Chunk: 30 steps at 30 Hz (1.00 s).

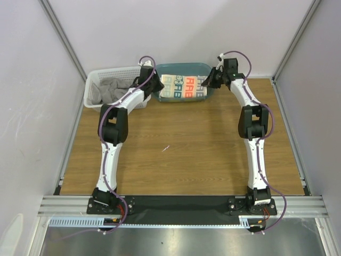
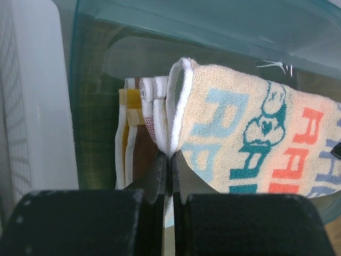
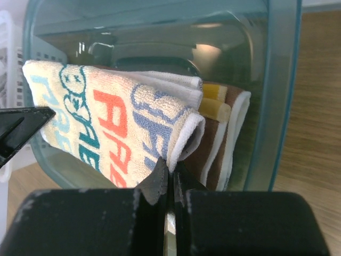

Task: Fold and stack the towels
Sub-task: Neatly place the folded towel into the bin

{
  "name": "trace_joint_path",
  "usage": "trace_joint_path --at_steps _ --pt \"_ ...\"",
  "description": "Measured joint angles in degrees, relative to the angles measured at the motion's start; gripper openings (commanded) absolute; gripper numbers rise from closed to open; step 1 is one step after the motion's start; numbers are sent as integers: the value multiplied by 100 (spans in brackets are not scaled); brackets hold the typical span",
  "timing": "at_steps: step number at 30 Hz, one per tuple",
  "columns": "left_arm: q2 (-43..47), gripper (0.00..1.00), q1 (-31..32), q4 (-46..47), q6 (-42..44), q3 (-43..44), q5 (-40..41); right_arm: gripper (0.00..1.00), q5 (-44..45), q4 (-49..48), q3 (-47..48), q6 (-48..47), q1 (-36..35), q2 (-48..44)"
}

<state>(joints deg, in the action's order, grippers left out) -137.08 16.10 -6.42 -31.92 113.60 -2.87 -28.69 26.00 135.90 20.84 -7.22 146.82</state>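
A folded white towel with red, blue and teal letters [image 1: 184,85] lies in the teal tub [image 1: 181,65] at the back of the table. My left gripper [image 1: 157,84] is shut on its left end. In the left wrist view the jaws [image 2: 170,157] pinch the white hemmed fold of this towel [image 2: 240,128]. My right gripper [image 1: 206,81] is shut on the right end, where its jaws [image 3: 171,168] pinch the towel's [image 3: 117,122] corner. A folded brown towel with white edges and a yellow stripe [image 2: 141,154] [image 3: 213,144] lies under it. The grey towel [image 1: 109,88] sits crumpled in the white basket [image 1: 106,71].
The tub's walls [image 2: 213,26] [image 3: 277,80] rise close around both grippers. The basket [image 2: 32,106] stands right against the tub's left side. Grey walls enclose the wooden table [image 1: 181,154] on three sides. A small white scrap [image 1: 166,148] lies mid-table.
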Motion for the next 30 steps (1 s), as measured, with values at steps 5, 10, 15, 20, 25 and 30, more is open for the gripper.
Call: trace_joint_path --at_steps 5,10,15,20,25,30 --pt "4 0 0 -17 -11 -46 -46 0 85 118 0 -35 -4 9" --pt "68 0 11 48 -17 -334 -57 0 98 181 9 -101 -9 22" --pt "118 9 17 120 -17 -581 -37 15 74 282 33 -146 -28 96" --pt "118 27 15 116 28 -505 -11 44 39 284 68 -203 -37 105" --pt "118 46 -17 81 177 -229 -44 60 -7 240 262 -245 -33 103" --pt "168 62 -28 -107 553 428 -175 71 -24 109 343 -127 4 55"
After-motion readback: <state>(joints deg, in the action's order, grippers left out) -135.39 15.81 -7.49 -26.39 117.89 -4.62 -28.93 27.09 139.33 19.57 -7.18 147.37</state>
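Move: The folded towel is still pinched by its two side edges over the bin. Its landing spot, the brown towel on the bin's floor, has its middle about 10 cm to the left hand's right, 2 cm back and 4 cm lower; from the right hand that is some 10 cm left, 2 cm back and 5 cm down. The bin's own middle lies roughly 4 cm beyond the brown towel's, and the white basket stands about 17 cm left of the left hand, level with it. The folded towel is lowered the last 2 to 3 cm onto the brown towel by both hands together, the left one also drawing back nearly 2 cm. Both then open, the right wider, letting go of the side edges, and rise: the left about 7 cm and 3 cm forward, its fingers tipping up a little, the right only some 3 cm. ##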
